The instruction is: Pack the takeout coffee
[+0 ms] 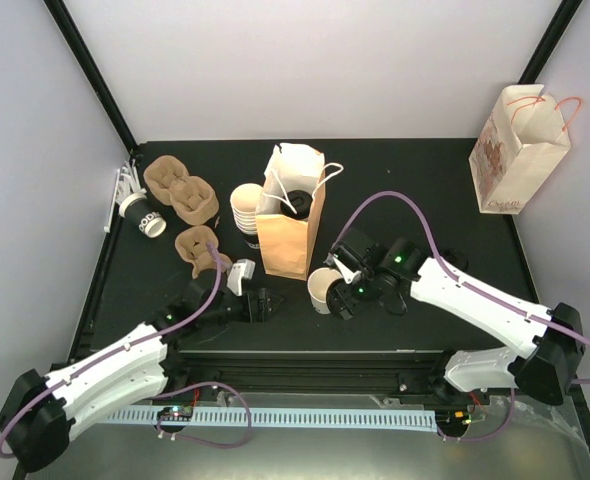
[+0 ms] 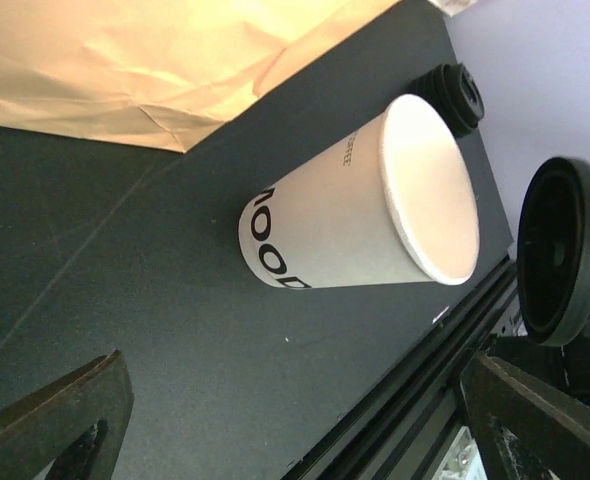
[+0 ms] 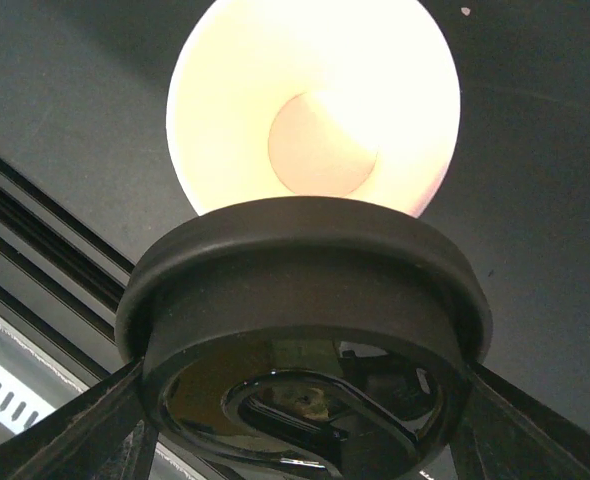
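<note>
One takeout coffee cup (image 1: 322, 291) (image 2: 355, 225), white with dark print near its base, stands upright on the black table with no lid. Its open mouth faces up beside my right gripper (image 1: 348, 292) (image 3: 305, 420). That gripper is shut on a round black lid (image 3: 305, 290) (image 2: 560, 250), held near the cup's mouth (image 3: 313, 100). My left gripper (image 1: 262, 303) (image 2: 305, 440) is open and empty, a short way left of the cup. A second cup (image 1: 143, 213), with its lid on, lies at the far left. A stack of empty cups (image 1: 245, 210) stands beside the bag.
A brown paper bag (image 1: 290, 215) stands open behind the cup, something dark inside it. Brown pulp carriers (image 1: 182, 188) (image 1: 200, 248) sit at the left. A printed paper bag (image 1: 520, 150) stands at the back right. A dark round object (image 2: 455, 92) lies past the cup.
</note>
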You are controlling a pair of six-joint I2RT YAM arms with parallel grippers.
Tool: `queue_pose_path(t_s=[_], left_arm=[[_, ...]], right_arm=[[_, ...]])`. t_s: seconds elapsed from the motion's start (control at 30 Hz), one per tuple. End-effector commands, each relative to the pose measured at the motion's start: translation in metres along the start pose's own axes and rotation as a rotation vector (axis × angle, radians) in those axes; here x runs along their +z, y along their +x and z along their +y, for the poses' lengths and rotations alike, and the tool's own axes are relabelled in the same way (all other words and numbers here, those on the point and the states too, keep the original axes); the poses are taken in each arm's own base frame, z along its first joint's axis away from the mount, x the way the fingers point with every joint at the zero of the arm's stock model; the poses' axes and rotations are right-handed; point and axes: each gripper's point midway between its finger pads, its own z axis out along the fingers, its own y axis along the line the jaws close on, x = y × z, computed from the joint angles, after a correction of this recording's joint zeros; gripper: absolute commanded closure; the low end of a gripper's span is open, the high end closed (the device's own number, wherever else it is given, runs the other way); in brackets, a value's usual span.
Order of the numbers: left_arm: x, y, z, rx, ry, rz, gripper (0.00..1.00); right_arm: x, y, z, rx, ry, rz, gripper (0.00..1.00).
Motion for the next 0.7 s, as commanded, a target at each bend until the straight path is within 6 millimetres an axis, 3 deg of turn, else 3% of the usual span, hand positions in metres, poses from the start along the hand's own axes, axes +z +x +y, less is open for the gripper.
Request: queue_pose_path(t_s=[0.0,0.23,0.67], left_arm=[[0.006,-0.014,-0.029,0.030,0.095,-0.001,0.10],[0.010,-0.023,-0.030,0.044,0.096,-0.037,0.25],[0.011,-0.025,-0.023,0.050,0.055,-0.038,0.28]], right_arm=[[-0.005,-0.019,0.002,-0.027,0.001,-0.029,0.24],[-0.001,-0.034,0.004,-0.063,0.022,0.015,0.23],[0.013,-0.047,0.001,-0.097,0.072,0.092,0.21]])
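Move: The empty cup stands about 4 cm ahead and 4 cm left of my right hand, its middle some 10 cm below; that hand already holds the black lid. From my left hand the cup is about 13 cm to the right, 4 cm ahead and 7 cm lower. The open paper bag stands roughly 13 cm beyond the cup and 9 cm to its left, the cup stack 17 cm beyond and 19 cm left of the cup. I carry the lid with my right hand about 5 cm diagonally forward and left, nearly level, to bring it over the cup's mouth, tilting slightly at the end and keeping my hold. Meanwhile my left hand edges a centimetre or two right and a little forward towards the cup, its fingers closing from almost wide open to about three quarters, still touching nothing. ##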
